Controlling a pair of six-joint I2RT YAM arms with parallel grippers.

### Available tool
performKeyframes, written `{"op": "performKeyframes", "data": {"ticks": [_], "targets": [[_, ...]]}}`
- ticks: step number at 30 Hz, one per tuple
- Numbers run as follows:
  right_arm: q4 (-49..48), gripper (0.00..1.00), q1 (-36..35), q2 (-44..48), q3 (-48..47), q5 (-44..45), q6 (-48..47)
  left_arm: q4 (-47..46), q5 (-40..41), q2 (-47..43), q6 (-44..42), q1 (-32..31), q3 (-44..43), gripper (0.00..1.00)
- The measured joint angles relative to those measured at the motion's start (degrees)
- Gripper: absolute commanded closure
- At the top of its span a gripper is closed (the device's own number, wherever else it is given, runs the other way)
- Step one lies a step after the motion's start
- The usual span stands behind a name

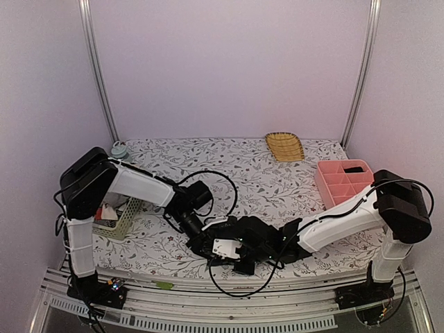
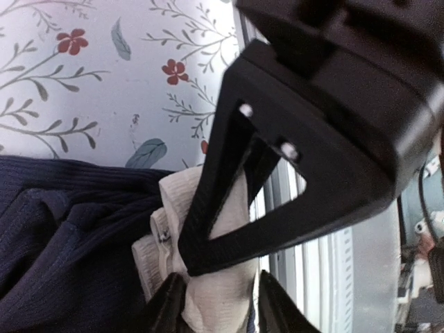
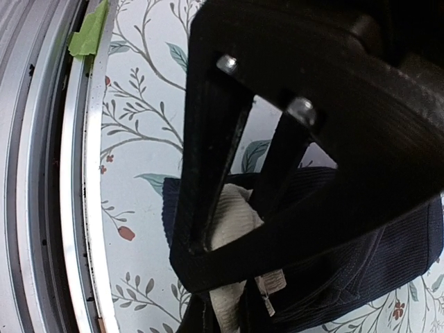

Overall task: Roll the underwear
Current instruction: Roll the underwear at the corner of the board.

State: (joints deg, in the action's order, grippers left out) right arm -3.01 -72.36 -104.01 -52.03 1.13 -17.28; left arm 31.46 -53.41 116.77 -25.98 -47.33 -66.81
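Note:
The underwear (image 2: pixel 62 236) is dark ribbed cloth with a beige part (image 2: pixel 222 291), bunched on the flowered table close to its near edge. The jaws of my left gripper (image 2: pixel 218 309) stand apart on either side of the beige fold, so it is open. My right gripper (image 3: pixel 227 316) is shut on the same beige fold (image 3: pixel 232 225), the dark cloth (image 3: pixel 361 270) spreading to its right. Each gripper's black finger frame (image 2: pixel 229 243) crosses the other's view and hides part of the cloth. In the top view both arms meet over the dark bundle (image 1: pixel 243 229).
A pink divided box (image 1: pixel 343 182) stands at the right. A yellow woven tray (image 1: pixel 284 146) lies at the back. A green basket (image 1: pixel 125 216) holds cloth at the left, near a small teal object (image 1: pixel 120 150). The metal table rail (image 3: pixel 41 173), with green tape (image 3: pixel 89 31), runs right beside the grippers.

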Motion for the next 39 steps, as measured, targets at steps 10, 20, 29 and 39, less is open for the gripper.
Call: {"op": "performKeyframes", "data": {"ticks": [10,20,29,39], "targets": [[3.2,1.00,1.8,-0.4,-2.2,-8.7,5.2,-7.0,17.7,-18.2,5.5,4.5,10.7,0.22],[6.8,1.00,9.6,-3.7,-5.8,-27.9,16.5,-26.0,44.5,-51.6,10.3,6.7,25.3,0.04],[7.7,1.00,15.5,-12.1,-11.3,-46.8,24.4,-28.1,49.8,-66.0,15.3,6.6,32.2,0.04],[8.2,1.00,19.9,-19.7,-15.1,-62.0,30.4,-26.0,48.8,-71.6,11.6,-5.0,42.4,0.06]]}}
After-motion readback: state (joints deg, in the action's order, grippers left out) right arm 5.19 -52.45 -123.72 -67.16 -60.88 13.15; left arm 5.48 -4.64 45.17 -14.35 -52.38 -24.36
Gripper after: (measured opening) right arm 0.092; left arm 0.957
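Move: Both my hands are close together at the underwear's waistband: the pinched corner sits at my right fingertips, and my left fingertips are at the same band, which runs between their parting pads. From the left hand, the folded body lies some 6 cm ahead and about 2 cm right, on the table; a scrap of green tape is roughly 9 cm back and 15 cm left, and the basket about 16 cm ahead and 30 cm left. My left fingers open wide and come free of the waistband; that hand climbs about 20 cm, forward and left, its fingers swinging round to point forward-right and down, then it draws back and sinks partway. My right hand keeps its pinch on the band, staying almost in place just above the table while its wrist turns some 70 degrees, so the fingers swing from down-left to back-left, towards the near edge. ##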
